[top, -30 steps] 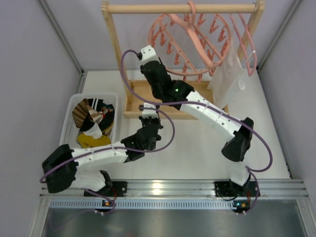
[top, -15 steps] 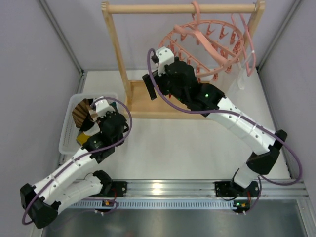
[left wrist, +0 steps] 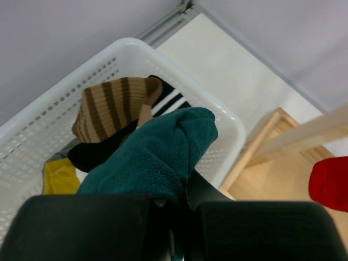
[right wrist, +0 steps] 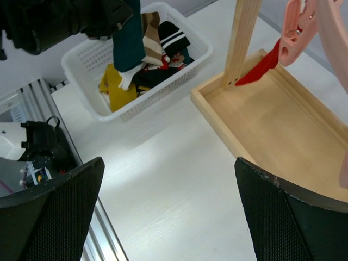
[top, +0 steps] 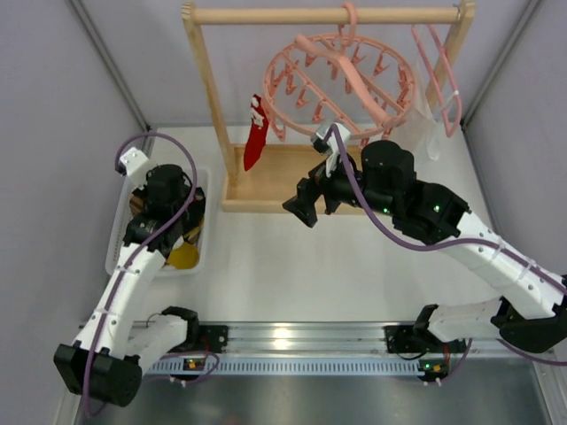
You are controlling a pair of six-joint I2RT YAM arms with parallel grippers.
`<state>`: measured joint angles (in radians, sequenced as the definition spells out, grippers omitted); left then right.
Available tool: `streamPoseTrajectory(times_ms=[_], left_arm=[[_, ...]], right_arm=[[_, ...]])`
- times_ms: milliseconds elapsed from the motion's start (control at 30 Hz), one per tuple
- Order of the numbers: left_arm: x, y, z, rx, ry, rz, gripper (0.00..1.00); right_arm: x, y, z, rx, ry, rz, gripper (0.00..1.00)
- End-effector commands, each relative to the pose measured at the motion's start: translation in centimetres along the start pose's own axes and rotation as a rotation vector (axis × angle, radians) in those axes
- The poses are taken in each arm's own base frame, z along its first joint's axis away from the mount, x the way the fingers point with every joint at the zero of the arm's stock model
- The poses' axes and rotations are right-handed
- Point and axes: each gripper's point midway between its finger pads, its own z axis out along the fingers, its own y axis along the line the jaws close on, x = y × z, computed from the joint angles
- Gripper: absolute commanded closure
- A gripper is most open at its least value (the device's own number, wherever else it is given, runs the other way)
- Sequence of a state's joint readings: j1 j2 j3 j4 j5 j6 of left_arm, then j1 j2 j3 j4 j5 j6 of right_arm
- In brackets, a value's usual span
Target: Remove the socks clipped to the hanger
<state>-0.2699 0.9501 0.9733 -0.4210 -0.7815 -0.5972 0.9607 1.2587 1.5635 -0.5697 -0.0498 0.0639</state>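
Observation:
The round pink hanger (top: 341,84) hangs from the wooden rack's rod. One red sock (top: 255,142) hangs clipped at its left side; it also shows in the right wrist view (right wrist: 261,68) and the left wrist view (left wrist: 329,182). My left gripper (top: 164,208) is shut on a dark teal sock (left wrist: 157,157) and holds it over the white basket (left wrist: 32,136). The right wrist view shows this teal sock (right wrist: 128,41) dangling above the basket. My right gripper (top: 310,199) is open and empty above the table, in front of the rack's tray.
The basket (top: 115,248) at the left holds a brown striped sock (left wrist: 109,106), a black sock with white stripes (left wrist: 166,100) and a yellow one (left wrist: 57,176). The wooden rack's tray base (top: 266,181) stands behind. A white garment (top: 425,124) hangs on a plain pink hanger (top: 443,75) at the right.
My left arm has swung from the middle of the table to over the basket with the teal sock. My right gripper has come down from the hanger to in front of the tray.

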Motion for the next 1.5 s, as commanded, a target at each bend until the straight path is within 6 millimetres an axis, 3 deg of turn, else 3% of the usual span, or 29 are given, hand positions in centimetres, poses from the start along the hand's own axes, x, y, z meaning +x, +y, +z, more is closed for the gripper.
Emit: streamPoseTrajectory(times_ms=[0, 67, 100, 133, 167, 233, 267, 433, 533, 667, 833, 867, 900, 967, 1100, 1267, 1467], left_arm=[[0.0, 1.9, 1.7, -0.058, 0.06, -0.028, 1.0], [0.4, 3.2, 2.6, -0.098, 0.077, -0.049, 1.0], [0.7, 4.5, 3.2, -0.145, 0.077, -0.056, 0.97], [1.1, 5.1, 3.6, -0.166, 0.086, -0.055, 0.87], [1.5, 5.9, 3.8, -0.191, 0.091, -0.06, 0.4], [1.6, 5.9, 3.7, -0.181, 0.093, -0.063, 0.08], [1.6, 5.8, 3.5, -0.173, 0.095, -0.066, 0.02], [0.4, 3.6, 3.0, -0.059, 0.117, -0.043, 0.02], [-0.2, 0.8, 2.1, 0.085, 0.159, -0.042, 0.02], [-1.5, -5.7, -0.6, 0.429, 0.231, -0.053, 0.02], [-1.1, -14.3, -4.6, 0.82, 0.208, 0.054, 0.01], [0.3, -16.1, -6.4, 0.902, 0.216, 0.085, 0.02], [0.2, -17.8, -7.3, 0.983, 0.181, 0.093, 0.02], [2.0, -19.5, -8.8, 1.058, 0.175, 0.13, 0.01], [3.0, -21.9, -9.5, 1.117, 0.088, 0.153, 0.01], [4.4, -24.0, -8.6, 1.075, 0.02, 0.214, 0.02], [4.8, -24.6, -7.6, 1.063, -0.058, 0.218, 0.02]], right_arm=[[-1.8, 1.8, -1.9, -0.088, -0.087, -0.001, 0.01], [-1.9, 1.9, -2.7, -0.096, -0.099, -0.002, 0.01], [-2.0, 2.0, -3.0, -0.098, -0.105, -0.003, 0.01], [-2.1, 2.1, -3.5, -0.102, -0.113, -0.006, 0.0], [-1.9, 2.0, -3.8, -0.1, -0.114, -0.01, 0.01], [-1.9, 1.9, -4.4, -0.093, -0.125, -0.014, 0.0], [-1.6, 1.6, -4.4, -0.08, -0.12, -0.017, 0.01], [-0.8, 0.4, -4.7, -0.012, -0.111, -0.015, 0.0], [-0.2, 0.0, -5.1, 0.011, -0.109, -0.009, 0.01], [0.7, -0.4, -5.9, 0.032, -0.114, 0.0, 0.01], [0.6, -1.2, -8.2, 0.085, -0.185, 0.028, 0.01], [0.6, -1.2, -8.6, 0.085, -0.194, 0.032, 0.01], [0.4, -1.2, -9.3, 0.085, -0.213, 0.037, 0.01], [0.8, -1.2, -9.7, 0.085, -0.216, 0.045, 0.01], [0.7, -1.2, -11.8, 0.093, -0.25, 0.059, 0.01], [0.1, -1.4, -14.7, 0.109, -0.304, 0.076, 0.01], [-0.7, -2.4, -19.2, 0.174, -0.367, 0.107, 0.01]])
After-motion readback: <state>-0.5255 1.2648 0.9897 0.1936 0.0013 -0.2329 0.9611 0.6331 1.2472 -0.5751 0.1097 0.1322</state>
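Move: The teal sock hangs from the left fingers over the white basket, whose middle lies about 5 cm to the left of that hand, level with it fore and aft and some 20 cm below. The red sock on the hanger hangs about 12 cm ahead, 20 cm to the right and 6 cm higher; the stand's wooden base lies roughly 11 cm ahead, 34 cm right and 25 cm down. From the right hand the basket is some 10 cm ahead, 35 cm left and 30 cm below. Carry the teal sock about 6 cm left, sinking a little, and open the left fingers wide to let go of it over the basket. Then sweep the open left gripper some 30 cm right, rising and easing forward, turning it about 70 degrees clockwise towards the red sock. Meanwhile draw the open, empty right gripper back to the right, clear of the hanger. ##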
